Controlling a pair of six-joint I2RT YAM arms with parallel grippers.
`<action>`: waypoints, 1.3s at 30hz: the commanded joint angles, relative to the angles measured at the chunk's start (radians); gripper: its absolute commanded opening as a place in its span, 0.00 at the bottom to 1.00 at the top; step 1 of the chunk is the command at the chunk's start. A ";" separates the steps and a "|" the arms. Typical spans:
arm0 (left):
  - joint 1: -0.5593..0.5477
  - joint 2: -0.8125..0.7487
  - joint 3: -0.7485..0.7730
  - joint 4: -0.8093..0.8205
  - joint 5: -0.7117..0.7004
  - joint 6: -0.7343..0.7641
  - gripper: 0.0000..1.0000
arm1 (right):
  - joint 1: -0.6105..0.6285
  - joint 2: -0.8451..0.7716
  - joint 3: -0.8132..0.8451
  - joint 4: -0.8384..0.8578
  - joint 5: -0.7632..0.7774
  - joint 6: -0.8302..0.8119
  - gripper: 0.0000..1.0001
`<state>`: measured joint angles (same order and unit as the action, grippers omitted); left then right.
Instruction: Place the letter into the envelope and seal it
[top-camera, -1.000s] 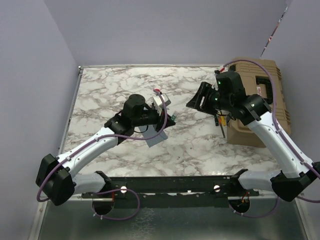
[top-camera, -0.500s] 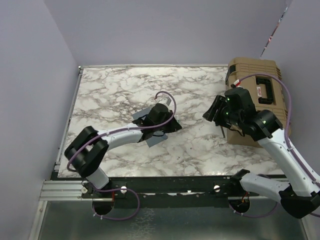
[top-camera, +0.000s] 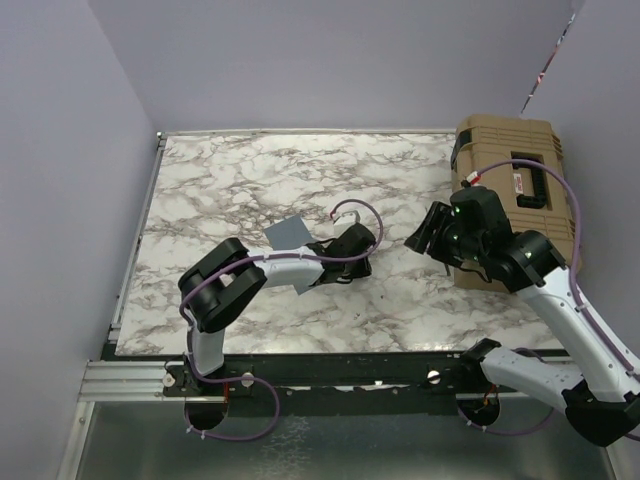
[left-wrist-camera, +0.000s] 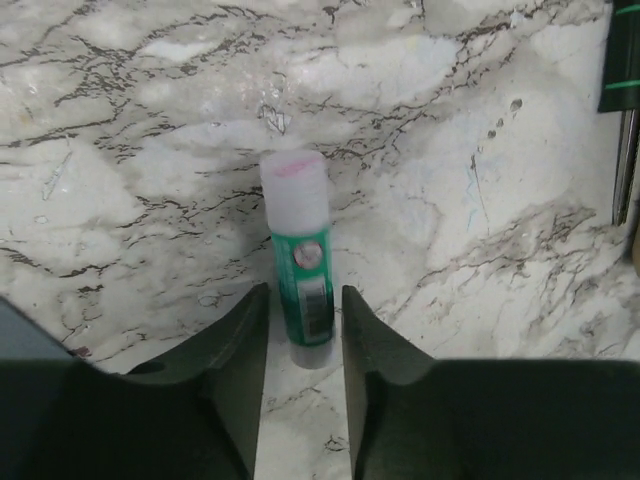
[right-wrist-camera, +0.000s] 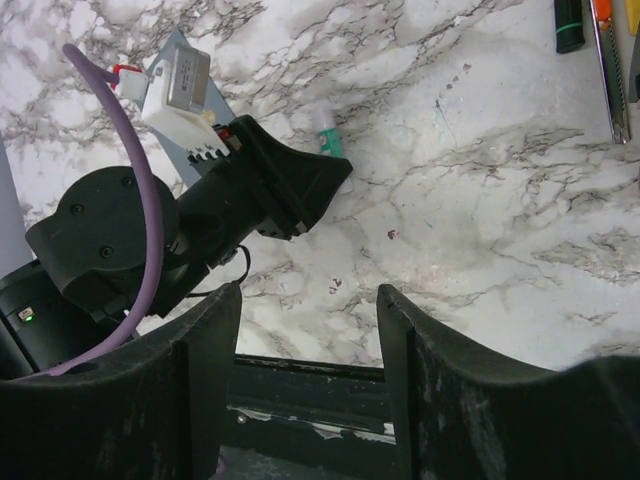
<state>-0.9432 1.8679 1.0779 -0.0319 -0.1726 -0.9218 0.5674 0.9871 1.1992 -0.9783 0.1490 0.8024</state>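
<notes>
The slate-blue envelope (top-camera: 288, 234) lies flat mid-table, partly under my left arm; a corner of it shows in the left wrist view (left-wrist-camera: 22, 332) and in the right wrist view (right-wrist-camera: 172, 48). The letter is out of view. A green glue stick with a clear cap (left-wrist-camera: 300, 255) lies on the marble just right of the envelope, also in the right wrist view (right-wrist-camera: 329, 140). My left gripper (left-wrist-camera: 305, 305) is low on the table (top-camera: 366, 240), open, its fingertips on either side of the stick's base with small gaps. My right gripper (right-wrist-camera: 308, 300) hovers open and empty at the right (top-camera: 420, 232).
A tan toolbox (top-camera: 510, 170) stands at the table's right edge. Near it lie a black marker with a green band (right-wrist-camera: 568, 22) and a slim cutter (right-wrist-camera: 606, 62). The table's near edge and rail (right-wrist-camera: 300, 375) run below my right gripper.
My left arm has swung right from above the envelope down to the table, and its jaws have parted around the glue stick. The right arm has drawn back to the right.
</notes>
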 joint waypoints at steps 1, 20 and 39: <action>-0.015 0.018 0.032 -0.113 -0.133 -0.032 0.40 | -0.003 -0.021 -0.015 -0.029 -0.035 -0.012 0.61; -0.015 -0.648 0.038 -0.416 -0.431 0.186 0.99 | -0.003 0.047 0.297 -0.399 0.260 -0.145 0.93; -0.015 -1.117 0.431 -0.948 -0.915 0.435 0.99 | -0.003 0.106 0.578 -0.367 0.468 -0.246 1.00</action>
<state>-0.9531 0.7582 1.5078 -0.8619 -1.0126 -0.5484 0.5674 1.0950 1.7512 -1.3945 0.5804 0.6010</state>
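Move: The glue stick lies loosely between the left fingertips, which are near its back end, so its middle is about 2 cm ahead of that hand and 1 cm below. The envelope's middle is roughly 16 cm to the left and 4 cm farther out; the green screwdriver is about 15 cm to the right and 11 cm ahead. From the right hand, the stick is some 7 cm ahead, 9 cm left and 22 cm below. Almost in place at first, the left hand goes on opening its fingers off the glue stick, then rises straight up and sweeps left, high over the envelope: some 40 cm up and 34 cm left, drawing back slightly, fingers fully open and tipping up to point forward. The right hand, empty, moves away rightward and up about 10 cm each, opening fully and rolling. ##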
